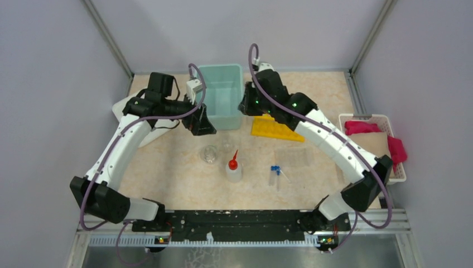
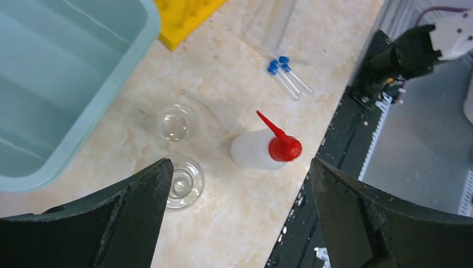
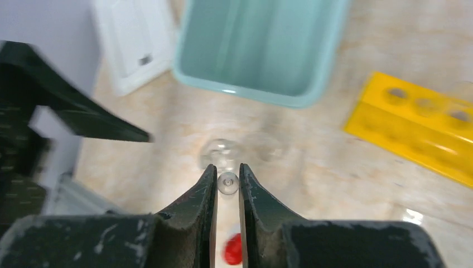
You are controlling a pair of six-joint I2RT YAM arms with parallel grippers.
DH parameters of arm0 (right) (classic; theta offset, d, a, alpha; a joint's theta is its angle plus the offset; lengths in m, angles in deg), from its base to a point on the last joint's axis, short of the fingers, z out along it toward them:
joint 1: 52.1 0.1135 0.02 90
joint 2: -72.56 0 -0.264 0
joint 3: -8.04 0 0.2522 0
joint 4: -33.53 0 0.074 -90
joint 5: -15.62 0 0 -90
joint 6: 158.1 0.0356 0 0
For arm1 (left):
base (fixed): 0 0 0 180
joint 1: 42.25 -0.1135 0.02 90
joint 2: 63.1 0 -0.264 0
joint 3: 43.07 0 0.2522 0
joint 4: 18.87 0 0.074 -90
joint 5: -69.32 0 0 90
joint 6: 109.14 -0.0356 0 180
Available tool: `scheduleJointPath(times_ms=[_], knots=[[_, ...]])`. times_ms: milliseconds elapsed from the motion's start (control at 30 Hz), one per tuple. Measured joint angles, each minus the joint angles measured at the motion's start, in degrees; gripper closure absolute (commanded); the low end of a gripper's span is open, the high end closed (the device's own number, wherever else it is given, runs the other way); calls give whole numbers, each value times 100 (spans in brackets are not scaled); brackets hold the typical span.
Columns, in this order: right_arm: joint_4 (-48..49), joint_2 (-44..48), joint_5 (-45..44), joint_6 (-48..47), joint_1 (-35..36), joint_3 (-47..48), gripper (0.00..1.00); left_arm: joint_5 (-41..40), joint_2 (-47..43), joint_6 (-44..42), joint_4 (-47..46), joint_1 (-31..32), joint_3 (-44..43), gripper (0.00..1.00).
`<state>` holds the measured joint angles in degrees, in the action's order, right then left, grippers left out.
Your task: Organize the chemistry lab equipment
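Observation:
My left gripper (image 1: 202, 124) hangs wide open by the teal bin's near left corner, with nothing between its fingers (image 2: 139, 212). Below it stand two clear glass cups (image 2: 174, 123) (image 2: 184, 183) and the squeeze bottle (image 2: 262, 149) with its red nozzle. My right gripper (image 3: 227, 184) is shut on a clear test tube (image 3: 227, 182), seen end-on between the jaws, above the table near the bin's right side (image 1: 245, 106). Other blue-capped test tubes (image 1: 276, 173) lie on the table. The yellow rack (image 1: 276, 128) lies flat under the right arm.
A teal bin (image 1: 223, 120) stands at the back centre. The white basket (image 1: 371, 118) of pink and brown cloths sits at the right edge. A white flat device (image 1: 120, 109) lies at the back left. A clear plastic piece (image 1: 293, 156) lies near the rack.

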<state>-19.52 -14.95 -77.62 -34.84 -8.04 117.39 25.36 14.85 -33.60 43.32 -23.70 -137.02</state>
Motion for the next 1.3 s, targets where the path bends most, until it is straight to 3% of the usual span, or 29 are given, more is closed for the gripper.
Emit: scheduleJointPath(times_ms=[300,500,733,1300], knots=[[-280,1705,-2986,-219,-461,-2015,100,-1141,619,334,151,-9,-586,1],[267,1982,-3982,-221,-868,-3141,100,-1480,664,435,184,-92,-671,1],[1064,1893,-4360,-271,-977,-3797,100,-1679,664,437,245,-157,-774,1],[2430,1272,-4387,-614,-1217,-4245,100,-1661,669,468,356,-168,-813,1]])
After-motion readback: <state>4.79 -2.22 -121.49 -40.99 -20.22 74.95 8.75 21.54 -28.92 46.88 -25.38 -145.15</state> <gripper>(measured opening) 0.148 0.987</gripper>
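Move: The right hand already holds a test tube upright. The middle of the yellow rack lies about 11 cm ahead of this hand, 11 cm to its right and some 26 cm below. The green bin is about 19 cm ahead and 15 cm left, 23 cm below; the glass beaker is 4 cm ahead and 11 cm left, 28 cm down. From the empty left hand, the rack is roughly 16 cm ahead, 33 cm right and 22 cm below. Rightward in one quick sweep of some 23 cm, sinking as it goes, the right arm carries the gripped test tube away from the left hand, then eases forward and lower to hang over the near side of the rack's right part. Its wrist swings about 45 degrees clockwise on the way. The left hand, already wide open, shifts about 5 cm forward and a little left, then waits. ##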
